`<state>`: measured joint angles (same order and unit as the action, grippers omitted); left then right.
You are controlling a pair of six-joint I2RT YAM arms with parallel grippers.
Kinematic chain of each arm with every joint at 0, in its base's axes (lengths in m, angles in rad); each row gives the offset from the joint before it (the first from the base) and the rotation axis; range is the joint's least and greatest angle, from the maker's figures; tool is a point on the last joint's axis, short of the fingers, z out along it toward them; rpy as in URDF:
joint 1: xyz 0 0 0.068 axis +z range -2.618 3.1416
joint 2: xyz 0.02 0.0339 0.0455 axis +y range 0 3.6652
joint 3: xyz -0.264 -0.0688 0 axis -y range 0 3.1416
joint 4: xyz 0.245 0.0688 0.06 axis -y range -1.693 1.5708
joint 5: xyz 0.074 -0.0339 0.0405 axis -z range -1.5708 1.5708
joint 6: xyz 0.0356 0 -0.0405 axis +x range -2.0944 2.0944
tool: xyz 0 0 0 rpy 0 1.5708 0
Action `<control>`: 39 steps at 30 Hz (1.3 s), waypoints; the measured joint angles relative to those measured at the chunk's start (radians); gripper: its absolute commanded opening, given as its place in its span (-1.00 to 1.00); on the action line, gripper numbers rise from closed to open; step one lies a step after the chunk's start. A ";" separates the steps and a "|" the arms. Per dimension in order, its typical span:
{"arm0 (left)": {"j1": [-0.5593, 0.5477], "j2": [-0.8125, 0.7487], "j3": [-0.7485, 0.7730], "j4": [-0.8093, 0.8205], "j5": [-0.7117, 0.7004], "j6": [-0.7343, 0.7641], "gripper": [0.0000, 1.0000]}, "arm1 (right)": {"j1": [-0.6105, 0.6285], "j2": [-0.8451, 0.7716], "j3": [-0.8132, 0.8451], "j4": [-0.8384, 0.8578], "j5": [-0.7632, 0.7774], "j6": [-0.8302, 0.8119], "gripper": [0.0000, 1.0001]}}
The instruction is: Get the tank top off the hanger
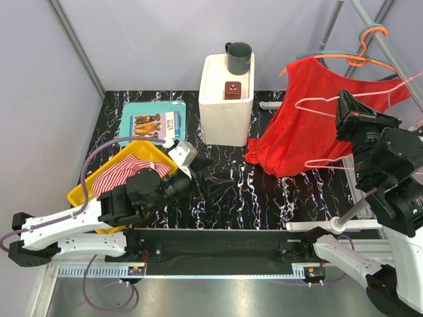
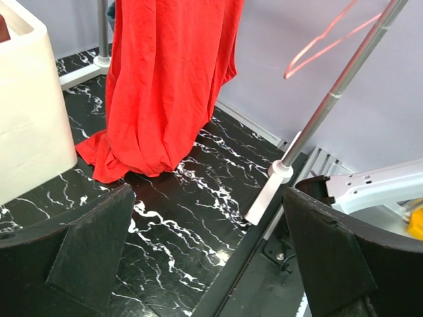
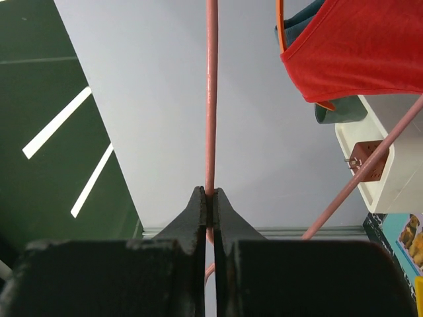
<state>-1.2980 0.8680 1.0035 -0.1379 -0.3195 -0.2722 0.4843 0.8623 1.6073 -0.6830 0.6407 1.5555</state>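
Note:
The red tank top [image 1: 307,132] hangs from the rack at the right, its bottom bunched on the table. Its strap sits on an orange hanger [image 1: 360,61]. A pink wire hanger [image 1: 316,100] lies across the front of the cloth. My right gripper [image 1: 341,109] is raised beside it and is shut on the pink hanger's wire [image 3: 211,99], with the tank top [image 3: 357,53] and orange hanger [image 3: 279,26] up to the right of the jaws [image 3: 212,193]. My left gripper [image 1: 198,173] stands open and holds nothing, high over the table and pointing toward the tank top [image 2: 165,86].
A white box [image 1: 226,112] at the back carries a dark mug [image 1: 239,58] and a small brown block [image 1: 232,90]. A teal book [image 1: 153,122] lies behind a yellow bin [image 1: 76,195] holding striped cloth [image 1: 122,173]. The rack's metal pole [image 2: 330,99] stands on its foot at the table's near edge.

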 measured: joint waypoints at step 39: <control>0.000 0.019 -0.005 -0.052 -0.037 -0.094 0.98 | 0.000 -0.387 -0.265 -0.192 -0.208 -0.154 0.66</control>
<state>-1.2976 0.8875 0.9989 -0.1898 -0.3565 -0.3664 0.4843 0.4751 1.3426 -0.8749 0.4324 1.4017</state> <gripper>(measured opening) 0.987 0.750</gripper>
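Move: The right hand, fingers still shut on the emptied pink hanger, is beside the rail, which runs roughly 12 cm to its right, about level with it fore-and-aft and some 7 cm above. The red tank top's middle hangs about 14 cm ahead, 5 cm right and 20 cm below; the other pink hanger is some 4 cm back, 6 cm right and 14 cm below. From the left hand, the rail lies about 38 cm right, 10 cm ahead and 25 cm above. Still pinching the pink hanger, the right hand first lowers it about 3 cm and eases back beside the rail to leave it hanging there. Then the fingers open steadily to nearly three quarters and let go while the hand withdraws further down and back from the rail and the red tank top, about 8 cm each way in all, the wrist turning some 10 degrees counter-clockwise and its left side dipping about as much. ##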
